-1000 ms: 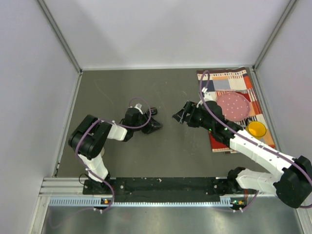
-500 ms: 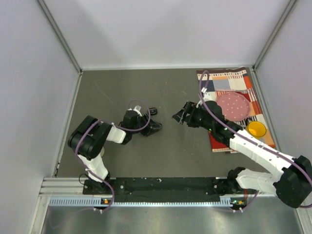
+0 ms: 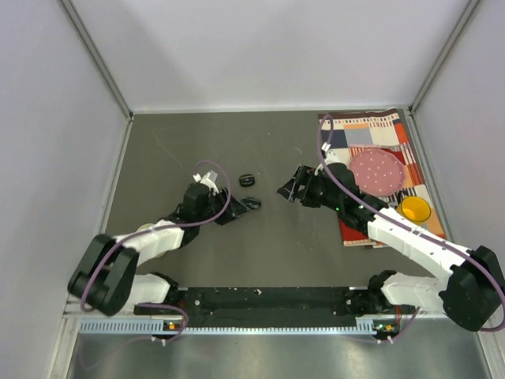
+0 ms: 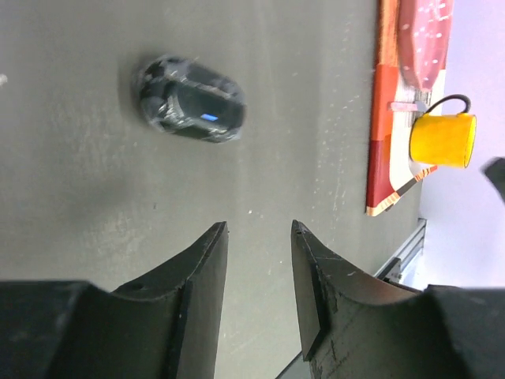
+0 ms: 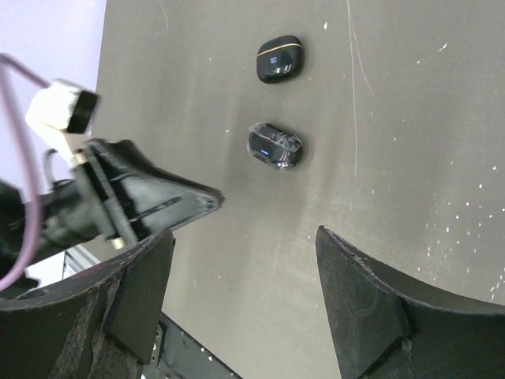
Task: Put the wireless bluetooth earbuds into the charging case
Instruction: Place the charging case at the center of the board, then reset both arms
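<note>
Two black oval pods lie on the dark table. One has a glossy clear lid and a blue light (image 3: 251, 204) (image 4: 192, 99) (image 5: 274, 147). The other is shut, with a gold seam (image 3: 247, 180) (image 5: 279, 59). Which of them is the charging case I cannot tell. No wireless bluetooth earbuds show loose in any view. My left gripper (image 3: 230, 213) (image 4: 259, 225) (image 5: 209, 197) sits just left of the clear-lid pod, apart from it, its jaws narrowly open and empty. My right gripper (image 3: 286, 189) (image 5: 245, 231) hovers to the right of both pods, wide open and empty.
A patterned cloth (image 3: 379, 130) lies at the right, carrying a pink plate (image 3: 377, 171) and a yellow cup (image 3: 415, 209) (image 4: 442, 138). Grey walls close in the table on three sides, and a metal rail (image 3: 260, 324) runs along the near edge.
My left gripper has drawn back to the left off the clear-lid pod and opened slightly, leaving the pod on the table. The left arm has risen a little. The right arm has barely moved.
</note>
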Action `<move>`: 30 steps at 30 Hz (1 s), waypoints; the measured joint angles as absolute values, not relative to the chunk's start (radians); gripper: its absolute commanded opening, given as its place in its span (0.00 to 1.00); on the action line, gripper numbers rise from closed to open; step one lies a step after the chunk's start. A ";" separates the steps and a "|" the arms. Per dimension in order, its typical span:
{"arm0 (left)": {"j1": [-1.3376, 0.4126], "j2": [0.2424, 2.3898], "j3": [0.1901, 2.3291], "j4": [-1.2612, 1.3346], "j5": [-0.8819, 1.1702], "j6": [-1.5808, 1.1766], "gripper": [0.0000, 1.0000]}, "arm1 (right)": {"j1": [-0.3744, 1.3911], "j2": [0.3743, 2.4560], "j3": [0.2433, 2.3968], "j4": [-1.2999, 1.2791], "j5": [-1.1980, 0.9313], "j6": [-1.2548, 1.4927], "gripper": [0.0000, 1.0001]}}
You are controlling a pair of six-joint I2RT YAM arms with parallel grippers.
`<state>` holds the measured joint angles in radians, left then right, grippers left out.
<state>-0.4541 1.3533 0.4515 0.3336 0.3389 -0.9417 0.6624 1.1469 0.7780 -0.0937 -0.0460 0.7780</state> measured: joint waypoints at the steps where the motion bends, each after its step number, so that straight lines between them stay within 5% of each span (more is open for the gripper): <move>1: -0.454 1.304 0.452 0.306 0.326 -0.919 0.43 | 0.662 1.150 0.778 -0.093 -0.046 0.777 0.73; 4: -0.454 1.180 0.469 0.237 0.299 -0.836 0.46 | 0.661 1.155 0.778 -0.094 -0.041 0.768 0.73; 6: -0.454 1.125 0.499 0.188 0.279 -0.775 0.60 | 0.655 1.155 0.778 -0.094 -0.036 0.758 0.73; 12: -0.454 0.963 0.564 0.085 0.142 -0.584 0.83 | 0.561 1.158 0.780 -0.096 -0.075 0.738 0.77; 13: -0.454 0.934 0.568 0.070 0.106 -0.550 0.99 | 0.528 1.161 0.780 -0.096 -0.103 0.740 0.80; 22: -0.454 0.738 0.595 -0.095 -0.167 -0.317 0.99 | 0.311 1.161 0.785 -0.139 -0.187 0.667 0.99; 30: -0.454 0.670 0.673 -0.170 -0.131 -0.227 0.99 | 0.311 1.152 0.826 -0.225 -0.102 0.449 0.99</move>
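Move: The charging case just set down lies about 5 cm ahead of the open, empty left gripper, 5 cm to its right and some 4 cm lower. The other black case sits roughly 8 cm farther out than that one. From the right hand, also empty, the charging case is around 13 cm left, 3 cm ahead and 16 cm below; the striped mat's middle is some 30 cm right, 13 cm ahead and 17 cm below. Lift the left gripper away from the charging case, straight up at first and then also to the left, about 18 cm up and 11 cm left in all, turning the wrist so the fingers come nearer to level and forward, and open them fully. Meanwhile swing the right hand right and somewhat forward, towards the striped mat, opening its fingers the rest of the way. ##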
